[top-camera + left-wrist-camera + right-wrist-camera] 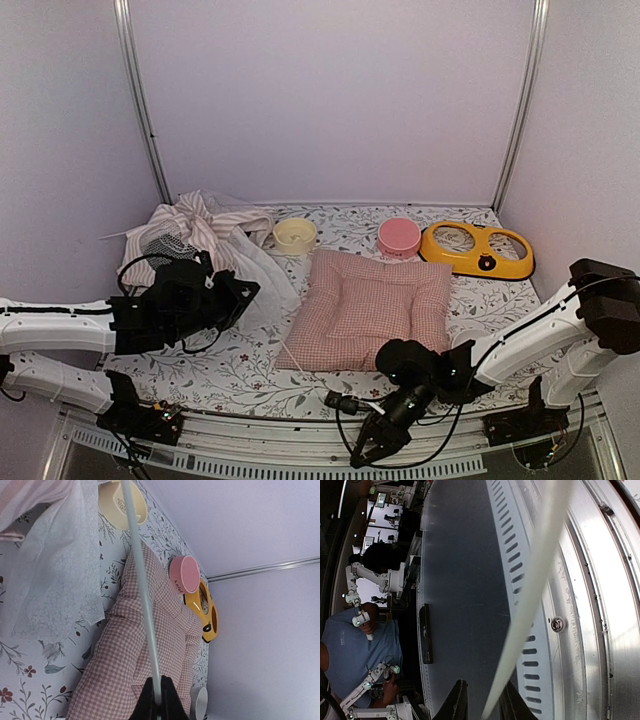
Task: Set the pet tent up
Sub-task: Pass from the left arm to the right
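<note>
The pet tent (200, 232) lies crumpled at the back left of the table, pink-striped fabric with a black mesh patch. Its sheer white curtain (55, 570) hangs beside a thin white pole (142, 590). My left gripper (157, 681) is shut on that pole, just right of the tent (243, 290). The right gripper (367, 452) hangs past the table's near edge, pointing outward and only slightly down. In the right wrist view a white pole (535, 580) runs between its jaws (484, 686), close to the right finger, with a gap still showing on the left.
A pink checked cushion (365, 305) lies mid-table. Behind it stand a cream bowl (295, 235), a pink bowl (399, 237) and a yellow double feeder (478, 250). A white cup (200, 700) sits by the cushion. The slotted metal front rail (600, 605) runs under the right gripper.
</note>
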### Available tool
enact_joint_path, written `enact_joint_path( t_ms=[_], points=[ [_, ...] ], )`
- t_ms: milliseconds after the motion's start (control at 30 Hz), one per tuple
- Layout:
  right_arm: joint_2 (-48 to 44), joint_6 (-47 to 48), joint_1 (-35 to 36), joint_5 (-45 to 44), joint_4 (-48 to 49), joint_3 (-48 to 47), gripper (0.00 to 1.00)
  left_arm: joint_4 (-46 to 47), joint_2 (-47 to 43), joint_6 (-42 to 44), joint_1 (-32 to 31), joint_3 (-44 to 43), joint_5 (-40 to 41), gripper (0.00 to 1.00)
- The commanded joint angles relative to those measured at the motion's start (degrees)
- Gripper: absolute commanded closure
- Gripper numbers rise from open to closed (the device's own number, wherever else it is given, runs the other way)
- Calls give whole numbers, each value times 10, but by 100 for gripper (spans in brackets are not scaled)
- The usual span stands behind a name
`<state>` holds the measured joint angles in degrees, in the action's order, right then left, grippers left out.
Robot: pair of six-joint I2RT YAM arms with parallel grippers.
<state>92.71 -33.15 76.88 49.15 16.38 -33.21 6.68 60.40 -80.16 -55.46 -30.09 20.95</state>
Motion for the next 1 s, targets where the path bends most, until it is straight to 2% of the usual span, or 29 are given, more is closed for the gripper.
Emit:
enact_joint_path(
  t_ms=[0,700,867,967],
  points=[
    [-6,2,3,13,14,11,76,26,-12,30,7,-11,19,100],
    [-33,10,-22,23,5,34,80,26,-6,29,7,-12,14,100],
    [-32,13,-21,21,1,30,100,28,-4,35,7,-15,10,100],
    [-38,17,-22,15,-6,26,100,14,-8,44,7,-18,6,97]
  ],
)
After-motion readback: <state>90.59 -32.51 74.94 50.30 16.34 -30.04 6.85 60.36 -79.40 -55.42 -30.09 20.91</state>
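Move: The right hand is off the near edge of the table with its half-open fingers around the near end of the tent pole, which sits about 1 cm to its right. The cushion lies some 35 cm ahead and 3 cm to its right, the white bowl about 25 cm ahead and 28 cm right, both some 6 cm lower. From the left hand, still gripping the pole, that end is roughly 30 cm back, 23 cm right and 10 cm below. The right hand eases about 1.5 cm right, then pinches the pole's near end while the left keeps its grip. ##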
